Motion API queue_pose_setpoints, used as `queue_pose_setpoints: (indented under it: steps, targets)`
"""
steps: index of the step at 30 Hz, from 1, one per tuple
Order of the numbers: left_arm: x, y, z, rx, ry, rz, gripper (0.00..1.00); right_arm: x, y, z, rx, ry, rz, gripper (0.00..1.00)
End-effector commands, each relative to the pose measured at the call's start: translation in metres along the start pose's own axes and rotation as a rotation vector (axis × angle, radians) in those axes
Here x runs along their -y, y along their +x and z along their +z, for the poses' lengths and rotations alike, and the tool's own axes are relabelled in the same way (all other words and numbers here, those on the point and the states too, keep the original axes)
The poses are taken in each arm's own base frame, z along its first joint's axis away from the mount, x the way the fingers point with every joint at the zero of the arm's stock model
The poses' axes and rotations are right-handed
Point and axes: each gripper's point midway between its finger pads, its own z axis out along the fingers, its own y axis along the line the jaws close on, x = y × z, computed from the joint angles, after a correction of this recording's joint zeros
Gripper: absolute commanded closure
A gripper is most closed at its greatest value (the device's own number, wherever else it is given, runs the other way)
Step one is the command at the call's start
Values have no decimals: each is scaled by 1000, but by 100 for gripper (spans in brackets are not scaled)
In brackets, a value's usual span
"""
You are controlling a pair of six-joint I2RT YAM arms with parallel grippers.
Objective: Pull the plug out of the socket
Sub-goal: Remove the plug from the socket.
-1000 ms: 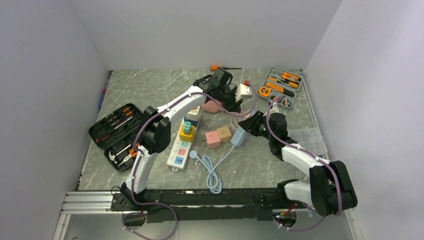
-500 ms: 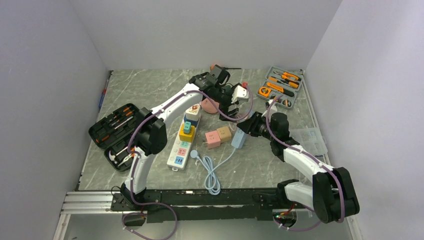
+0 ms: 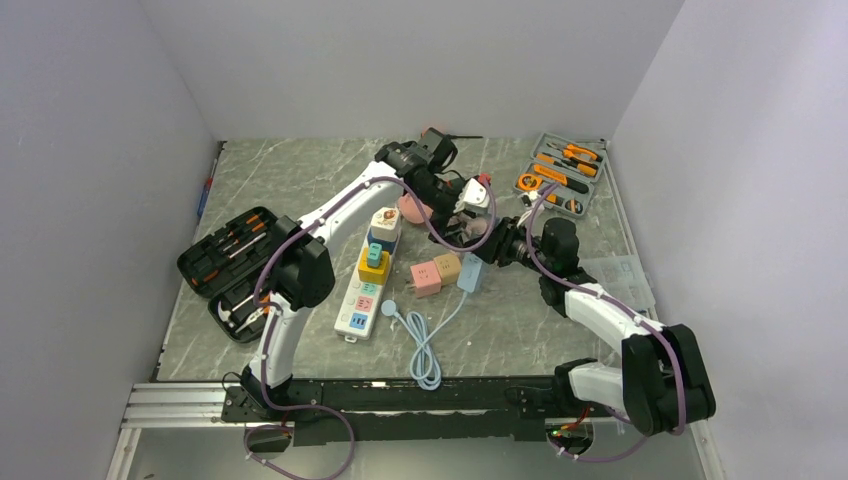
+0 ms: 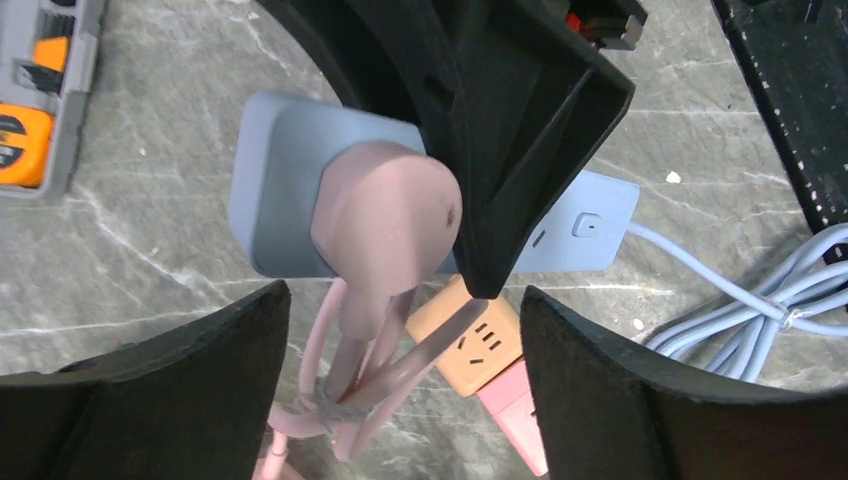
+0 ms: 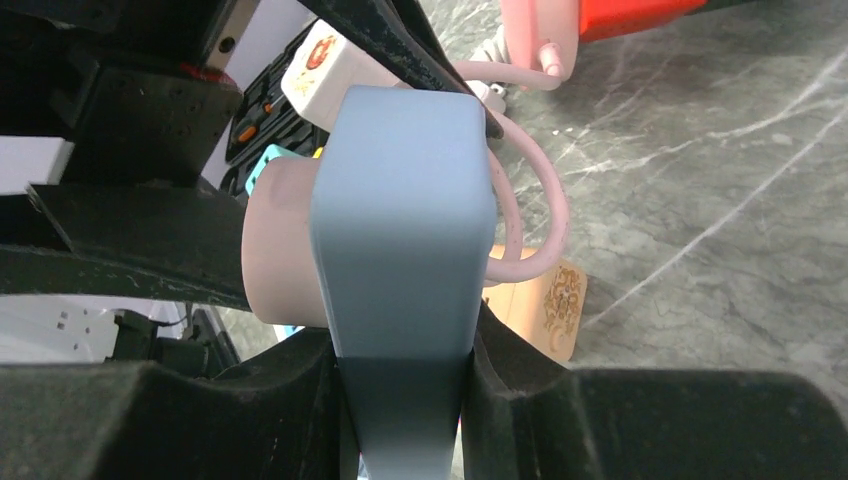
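Note:
My right gripper [image 5: 402, 400] is shut on the blue socket [image 5: 405, 230], clamping its two flat faces and holding it above the table [image 3: 300, 175]. The pink plug [image 5: 280, 250] is seated in the socket's left face. In the left wrist view the plug [image 4: 385, 220] stands out of the socket [image 4: 280, 190], with one right finger lying on the socket beside it. My left gripper [image 4: 400, 330] is open just short of the plug, and only the pink cord [image 4: 350, 370] runs between its fingers. In the top view both grippers [image 3: 465, 220] [image 3: 497, 250] meet mid-table.
A white power strip [image 3: 368, 280] carrying coloured adapters lies left of centre. Pink and orange cube sockets [image 3: 437, 272] sit under the held socket, whose blue cable [image 3: 425, 350] coils toward the front. A black tool case [image 3: 225, 265] is at left, a grey tool tray [image 3: 560, 180] at back right.
My left gripper has opened and swung from the back toward the plug. The right gripper has carried the blue socket a little left and up to meet it.

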Motion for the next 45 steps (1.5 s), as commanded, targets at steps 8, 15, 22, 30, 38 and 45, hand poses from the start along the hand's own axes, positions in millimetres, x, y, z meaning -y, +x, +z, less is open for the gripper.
queue_pose_setpoints:
  steps: [8, 15, 22, 30, 38, 45]
  targets:
    - [7, -11, -15, 14, 32, 103, 43, -44, -37, 6, 65, -205, -187, 100]
    - [9, -7, -19, -5, 44, 114, 60, -50, -36, 9, 46, -211, -226, 100]
    - [12, -11, -28, -3, 48, 150, 100, -46, -25, 16, 1, -197, -244, 100]
    - [29, -10, -38, -15, 98, 189, 100, -29, -26, 22, -4, -107, -239, 100]
    - [37, -25, -51, 40, 84, 228, 100, 9, -26, 25, 13, 52, -158, 100]
    - [49, -28, -55, 56, 104, 250, 100, 35, -25, 24, 39, 128, -99, 100]
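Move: The left hand, open, already has the pink plug's neck between its fingers; the plug's middle lies about 2 cm to its right, level in depth and height, in the blue socket strip. From the left hand, the tan adapter on the table is roughly 4 cm back, 3 cm left and 13 cm below, with the pink adapter 6 cm back, 8 cm left and as low. From the right hand, holding the strip, the plug is about 5 cm left and 1 cm back. Leftward by about 3 cm, the left hand drifts with a slight clockwise turn while its wide-open fingers shut on the neck of the pink plug, where the cord comes out, and then keep that pinch. The right hand keeps its grip on the blue socket strip and carries it some 2.5 cm left as well, turning it a little counter-clockwise. ##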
